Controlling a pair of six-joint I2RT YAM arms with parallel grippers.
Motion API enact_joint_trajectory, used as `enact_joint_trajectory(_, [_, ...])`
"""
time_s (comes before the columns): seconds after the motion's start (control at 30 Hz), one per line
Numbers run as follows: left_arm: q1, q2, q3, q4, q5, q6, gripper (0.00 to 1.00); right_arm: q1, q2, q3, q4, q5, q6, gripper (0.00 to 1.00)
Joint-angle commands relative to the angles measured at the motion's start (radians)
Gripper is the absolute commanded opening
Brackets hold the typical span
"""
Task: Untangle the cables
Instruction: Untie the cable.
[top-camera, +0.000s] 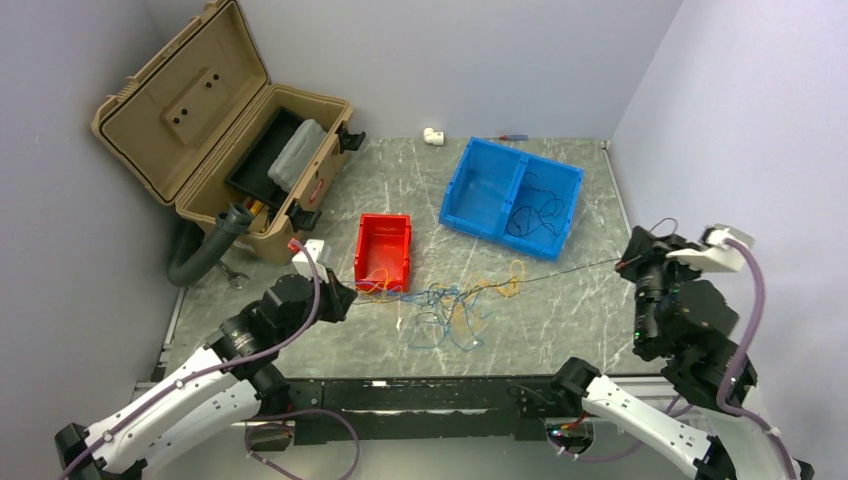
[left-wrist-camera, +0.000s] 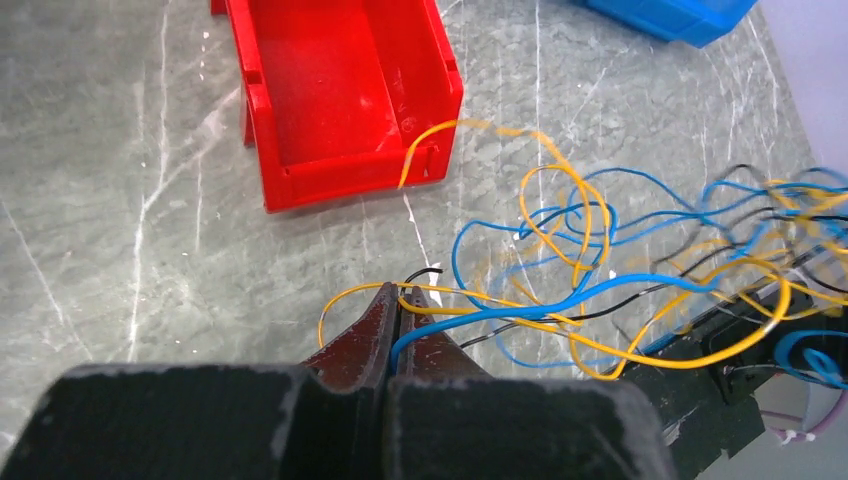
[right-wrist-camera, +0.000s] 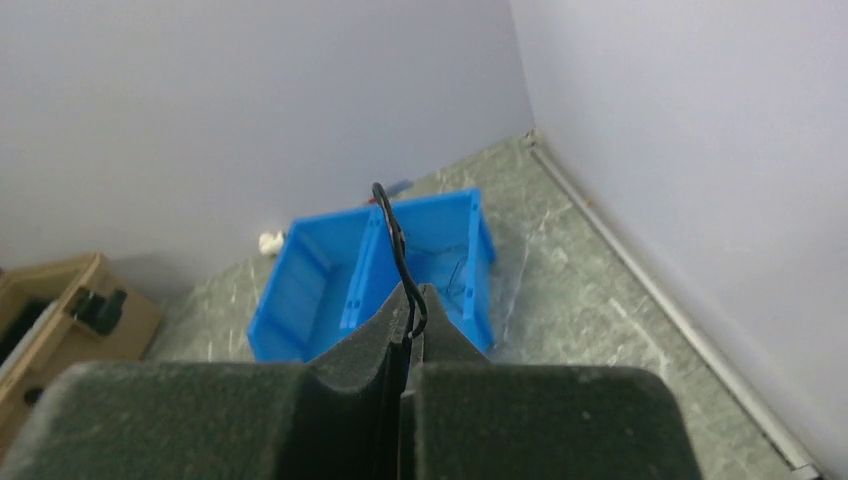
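The cables (top-camera: 455, 305) lie as a loose tangle of yellow, blue and black strands on the marble table, in front of the red bin (top-camera: 383, 248). My left gripper (top-camera: 345, 295) sits at the tangle's left end. In the left wrist view the left gripper (left-wrist-camera: 400, 297) is shut on a blue cable (left-wrist-camera: 600, 290) and a yellow strand. My right gripper (top-camera: 630, 262) is raised at the right, shut on a black cable (top-camera: 570, 272) stretched taut from the tangle. In the right wrist view the black cable's end (right-wrist-camera: 390, 225) loops up above the right gripper (right-wrist-camera: 410, 295).
A blue two-compartment bin (top-camera: 480, 190) stands behind the tangle with dark wires (top-camera: 535, 215) in its right half. An open tan toolbox (top-camera: 220, 130) and a black hose (top-camera: 205, 250) are at the back left. A white fitting (top-camera: 433, 135) lies by the back wall.
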Motion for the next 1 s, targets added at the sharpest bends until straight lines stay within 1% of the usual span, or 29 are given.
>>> enact_joint_trajectory(0.0, [0.007,-0.028,0.018,-0.027,0.062,0.092,0.00,0.002,0.024,-0.078,-0.148,-0.145,0.137,0.00])
enact_joint_trajectory(0.07, [0.008,-0.009,0.005,0.053,0.175,0.124,0.00,0.002,0.043,-0.148,-0.171,-0.258,0.205,0.00])
enact_joint_trajectory(0.13, [0.008,0.045,0.007,0.109,0.272,0.141,0.00,0.002,0.081,-0.220,-0.206,-0.345,0.289,0.00])
enact_joint_trajectory(0.23, [0.002,0.118,0.025,0.152,0.359,0.158,0.00,0.002,0.152,-0.330,-0.218,-0.441,0.387,0.00])
enact_joint_trajectory(0.27, [-0.001,0.134,0.032,0.155,0.366,0.162,0.00,0.002,0.171,-0.358,-0.210,-0.469,0.411,0.09])
enact_joint_trajectory(0.3, [-0.003,0.143,0.037,0.152,0.366,0.167,0.00,0.002,0.186,-0.385,-0.201,-0.487,0.433,0.31])
enact_joint_trajectory(0.33, [-0.005,0.149,0.042,0.151,0.366,0.172,0.00,0.002,0.201,-0.387,-0.196,-0.501,0.444,0.56])
enact_joint_trajectory(0.37, [-0.005,0.149,0.045,0.149,0.367,0.177,0.00,0.001,0.214,-0.383,-0.197,-0.508,0.459,0.72])
enact_joint_trajectory(0.4, [-0.005,0.147,0.047,0.146,0.367,0.182,0.00,0.000,0.226,-0.378,-0.196,-0.511,0.469,0.84])
enact_joint_trajectory(0.43, [-0.004,0.142,0.050,0.140,0.367,0.186,0.01,0.001,0.236,-0.375,-0.194,-0.516,0.477,0.90])
enact_joint_trajectory(0.5, [-0.005,0.135,0.061,0.119,0.357,0.195,0.07,0.000,0.256,-0.379,-0.170,-0.560,0.467,0.92])
enact_joint_trajectory(0.53, [-0.006,0.131,0.068,0.106,0.352,0.201,0.13,0.001,0.265,-0.386,-0.151,-0.588,0.460,0.91])
enact_joint_trajectory(0.57, [-0.005,0.129,0.076,0.091,0.344,0.207,0.22,0.001,0.275,-0.395,-0.135,-0.617,0.462,0.91])
enact_joint_trajectory(0.67, [-0.007,0.129,0.108,0.038,0.307,0.232,0.62,0.000,0.313,-0.430,-0.071,-0.706,0.452,0.90])
enact_joint_trajectory(0.7, [-0.007,0.132,0.124,0.022,0.293,0.241,0.69,0.000,0.328,-0.434,-0.066,-0.712,0.460,0.90])
enact_joint_trajectory(0.77, [-0.007,0.141,0.162,-0.006,0.265,0.265,0.74,0.001,0.351,-0.443,-0.054,-0.713,0.468,0.90])
enact_joint_trajectory(0.83, [-0.007,0.156,0.199,-0.020,0.247,0.290,0.75,-0.001,0.358,-0.440,-0.074,-0.670,0.502,0.91])
enact_joint_trajectory(0.87, [-0.007,0.167,0.216,-0.020,0.244,0.300,0.75,-0.001,0.357,-0.435,-0.094,-0.632,0.537,0.93])
enact_joint_trajectory(0.9, [-0.008,0.181,0.232,-0.019,0.244,0.310,0.75,0.000,0.356,-0.427,-0.134,-0.557,0.602,0.94])
enact_joint_trajectory(0.97, [-0.009,0.217,0.261,-0.006,0.250,0.318,0.75,-0.005,0.351,-0.410,-0.252,-0.417,0.733,0.97])
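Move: The left hand, holding blue and yellow cable ends, has the middle of the tangle about 19 cm to its right, 1 cm ahead and 15 cm below; the red bin's middle is some 13 cm ahead and 4 cm right. From the high right hand, pinching the black cable's end, the tangle lies roughly 29 cm left, 2 cm ahead and 39 cm down, and the blue bin 29 cm ahead and 13 cm left. Down and to the left, the right hand swoops about 27 cm lower towards the tangle, tipping its fingers some 45 degrees downward and opening wide on the way to let the black cable go. The left hand slides a few centimetres right and slightly back and down, turning clockwise, then opens, freeing its cable ends, and rises about 6 cm. ##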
